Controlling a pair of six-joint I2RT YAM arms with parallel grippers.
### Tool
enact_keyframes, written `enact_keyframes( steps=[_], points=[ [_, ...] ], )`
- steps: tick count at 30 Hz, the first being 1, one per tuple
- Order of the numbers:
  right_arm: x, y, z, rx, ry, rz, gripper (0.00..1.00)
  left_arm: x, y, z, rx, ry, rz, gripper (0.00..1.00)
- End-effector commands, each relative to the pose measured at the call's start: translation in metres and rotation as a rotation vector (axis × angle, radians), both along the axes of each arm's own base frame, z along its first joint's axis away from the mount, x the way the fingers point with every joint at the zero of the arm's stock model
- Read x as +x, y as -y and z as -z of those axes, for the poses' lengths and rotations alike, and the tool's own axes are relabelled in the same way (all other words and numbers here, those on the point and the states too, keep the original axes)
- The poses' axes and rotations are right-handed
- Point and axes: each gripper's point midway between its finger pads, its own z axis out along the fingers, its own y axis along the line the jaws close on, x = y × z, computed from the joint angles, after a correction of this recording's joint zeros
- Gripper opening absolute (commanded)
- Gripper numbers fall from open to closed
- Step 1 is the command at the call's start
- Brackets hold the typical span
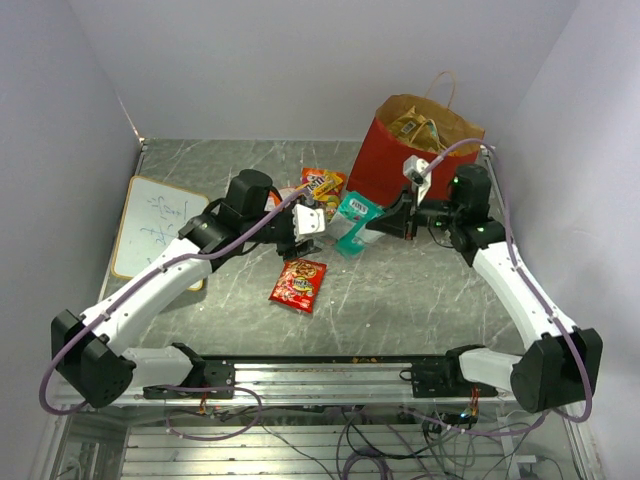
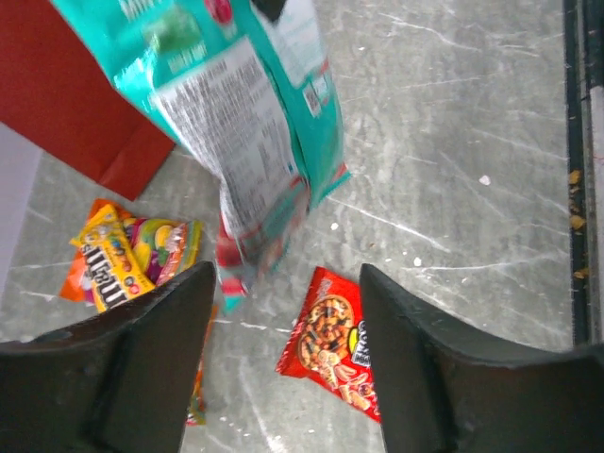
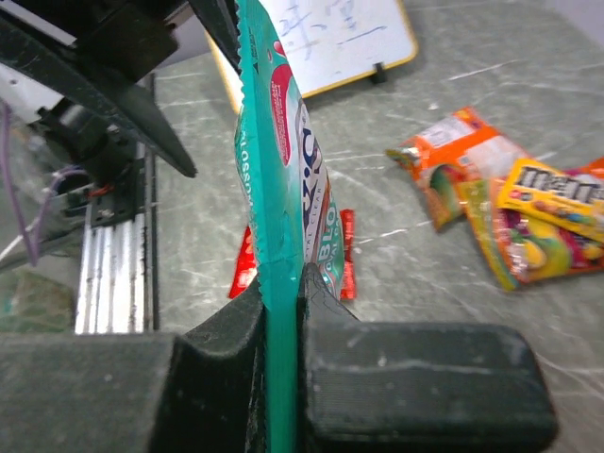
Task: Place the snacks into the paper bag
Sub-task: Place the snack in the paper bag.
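The teal pack [image 1: 355, 222] hangs above the table between my two grippers. In the right wrist view my right gripper [image 3: 281, 293] is shut on its teal edge [image 3: 278, 189]. My left gripper [image 1: 305, 225] stands open just left of it; the pack [image 2: 255, 123] dangles beyond its spread fingers [image 2: 160, 359], free of them. A small red packet [image 1: 298, 284] lies flat below, seen also between the left fingers [image 2: 335, 344]. Orange and yellow packs [image 1: 322, 183] lie by the red paper bag [image 1: 420, 150], which stands open at the back right with snacks [image 1: 415, 125] inside.
A flat white board [image 1: 155, 225] lies at the left of the table, under the left arm. The yellow candy pack [image 2: 109, 264] and the orange pack [image 3: 453, 160] overlap each other. A black rail [image 1: 320, 370] runs along the near edge.
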Motion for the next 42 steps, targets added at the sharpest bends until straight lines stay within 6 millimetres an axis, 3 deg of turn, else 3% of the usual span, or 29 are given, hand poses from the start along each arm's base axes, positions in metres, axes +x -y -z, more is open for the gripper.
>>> enact_keyframes(
  steps=[1,7,16,21,24,28,31,38,42],
  points=[
    [0.01,0.021,-0.042,-0.015,0.147,0.113,0.0,0.011,-0.01,-0.023,-0.048,0.073,-0.089,0.8],
    [0.03,0.057,-0.085,-0.074,0.24,0.338,0.0,0.033,-0.036,-0.034,-0.065,0.118,-0.25,0.95],
    [0.074,0.122,-0.169,-0.16,0.348,0.749,0.0,0.09,-0.089,-0.055,-0.131,0.135,-0.632,0.96],
    [0.098,0.152,-0.22,-0.201,0.472,0.917,0.0,0.095,-0.098,-0.058,-0.157,0.127,-0.667,0.95],
    [0.116,0.173,-0.237,-0.235,0.519,1.011,0.0,0.094,-0.098,-0.059,-0.163,0.124,-0.661,0.95],
    [0.148,0.202,-0.236,-0.33,0.541,1.139,0.0,0.093,-0.099,-0.06,-0.164,0.125,-0.656,0.95],
    [0.17,0.212,-0.225,-0.4,0.53,1.153,0.0,0.092,-0.099,-0.06,-0.166,0.124,-0.655,0.95],
    [0.218,0.198,-0.171,-0.506,0.403,0.97,0.0,0.091,-0.097,-0.057,-0.166,0.117,-0.642,0.94],
    [0.228,0.184,-0.136,-0.491,0.298,0.812,0.0,0.09,-0.096,-0.055,-0.167,0.109,-0.631,0.93]
  ],
)
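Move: The right hand already pinches the teal packet; the paper bag's mouth lies roughly 19 cm ahead of that hand and 17 cm to its right, about level with it. The yellow M&M's lie 18 cm ahead, 8 cm left and 26 cm below. From the left hand, empty and part-open, the mouth is some 22 cm ahead and 29 cm right; the red packet lies 4 cm back, 2 cm left and 24 cm below. Forward, right and up in one arc, the right hand carries the pinched teal packet over the paper bag's rim, climbing some 23 cm, then sinks about 7 cm towards the mouth while still reaching forward, the wrist swinging clockwise. The left hand opens wider and draws off to the left and forward, about 13 cm, rising slightly and turning counter-clockwise, then holds there. ##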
